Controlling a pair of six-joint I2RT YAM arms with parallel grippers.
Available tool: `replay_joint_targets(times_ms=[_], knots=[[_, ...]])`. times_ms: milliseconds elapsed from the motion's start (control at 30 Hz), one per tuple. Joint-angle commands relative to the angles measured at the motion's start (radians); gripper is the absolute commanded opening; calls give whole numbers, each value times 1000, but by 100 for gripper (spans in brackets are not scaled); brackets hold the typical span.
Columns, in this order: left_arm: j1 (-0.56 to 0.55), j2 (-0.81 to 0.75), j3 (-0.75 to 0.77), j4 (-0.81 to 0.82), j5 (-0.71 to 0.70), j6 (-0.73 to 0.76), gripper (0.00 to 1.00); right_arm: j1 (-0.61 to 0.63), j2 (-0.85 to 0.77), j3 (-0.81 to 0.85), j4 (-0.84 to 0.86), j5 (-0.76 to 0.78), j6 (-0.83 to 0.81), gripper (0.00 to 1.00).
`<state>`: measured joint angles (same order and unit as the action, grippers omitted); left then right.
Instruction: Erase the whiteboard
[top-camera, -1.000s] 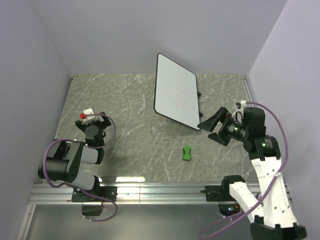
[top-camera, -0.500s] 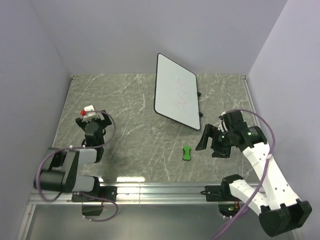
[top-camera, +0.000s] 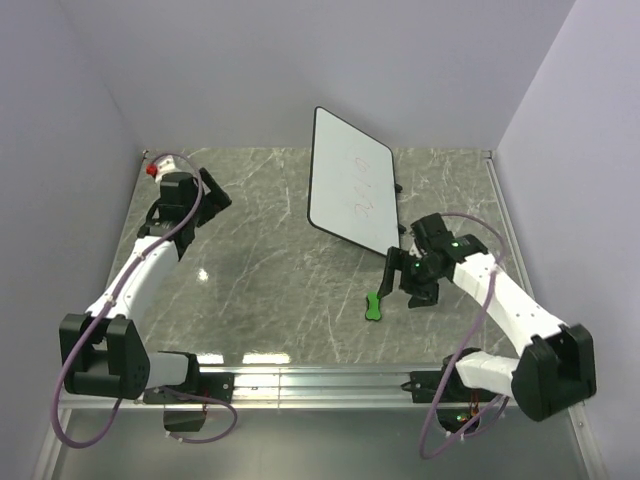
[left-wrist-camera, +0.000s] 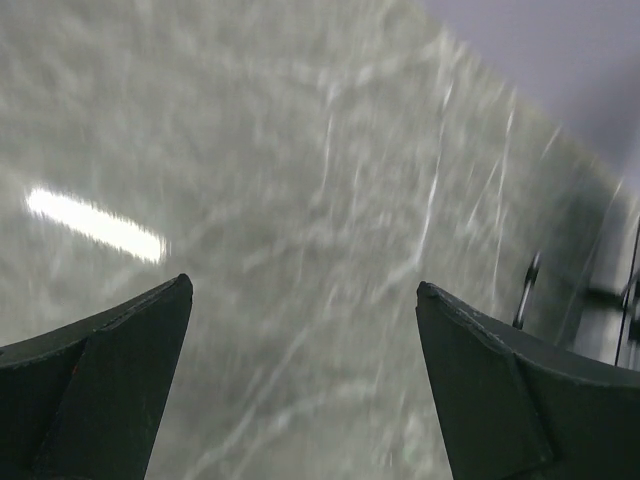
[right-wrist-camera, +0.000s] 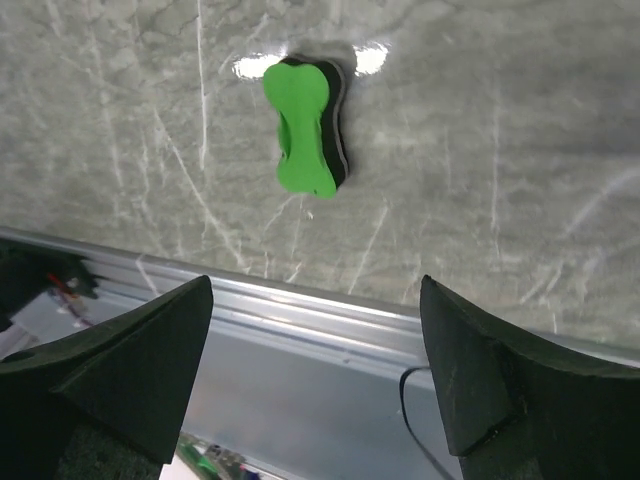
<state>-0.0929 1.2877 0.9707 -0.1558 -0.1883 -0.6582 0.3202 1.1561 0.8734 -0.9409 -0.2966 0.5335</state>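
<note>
The whiteboard (top-camera: 350, 193) stands tilted at the back centre of the marble table, white with a thin black rim and faint pen marks on its face. A small green eraser (top-camera: 374, 305) lies on the table in front of it. In the right wrist view the eraser (right-wrist-camera: 302, 125) shows as a green top on a black base. My right gripper (top-camera: 405, 283) hovers just right of the eraser, open and empty; its jaws (right-wrist-camera: 315, 281) stand wide, with the eraser beyond the tips. My left gripper (top-camera: 213, 192) is far left, open (left-wrist-camera: 302, 285), over bare marble.
An aluminium rail (top-camera: 300, 381) runs along the table's near edge and also shows under the right jaws (right-wrist-camera: 340, 320). Lilac walls close in the back and both sides. A black foot (top-camera: 400, 187) sticks out at the board's right.
The left gripper has risen and moved a little back and right over the far left of the table. The right gripper has swung left and down, close to the eraser, its jaws narrowing slightly.
</note>
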Motion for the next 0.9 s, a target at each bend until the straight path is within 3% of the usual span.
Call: replay_joint_targets(times_ms=[0, 233, 367, 567, 867], knots=[[-4, -43, 39, -207, 142, -58, 99, 69, 71, 10, 105, 68, -4, 89], [-5, -154, 33, -343, 179, -37, 99, 175, 186, 1, 197, 119, 25, 85], [-5, -258, -23, -364, 208, -60, 99, 201, 286, 32, 211, 183, 20, 83], [-5, -297, -33, -433, 191, -32, 97, 223, 366, 39, 235, 215, 26, 82], [-5, -344, -75, -444, 193, -20, 97, 270, 438, 71, 245, 223, 28, 65]])
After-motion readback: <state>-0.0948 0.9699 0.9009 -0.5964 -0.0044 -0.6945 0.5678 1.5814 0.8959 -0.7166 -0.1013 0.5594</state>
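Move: The green eraser lies about 5 cm to the left of the right hand, some 2 cm ahead of it and roughly 11 cm below. The whiteboard's middle is around 24 cm ahead of this hand and 9 cm to its left, near hand height; the table's near edge is straight back about 13 cm, 11 cm down. From the left hand, the eraser is some 43 cm to the right, 21 cm back and 20 cm below. The right hand sinks about 9 cm onto the eraser, swinging some 4 cm left mostly in the early part and then going nearly straight down, while the wrist tips its fingers about 15 degrees closer to vertical and turns slightly counter-clockwise; late in the descent the open fingers begin closing, and they end part-closed on either side of the eraser, without a visible grip yet. Meanwhile the empty left hand, still wide open, draws back about 11 cm over bare table with a small dip and rise, tipping slightly downward. ##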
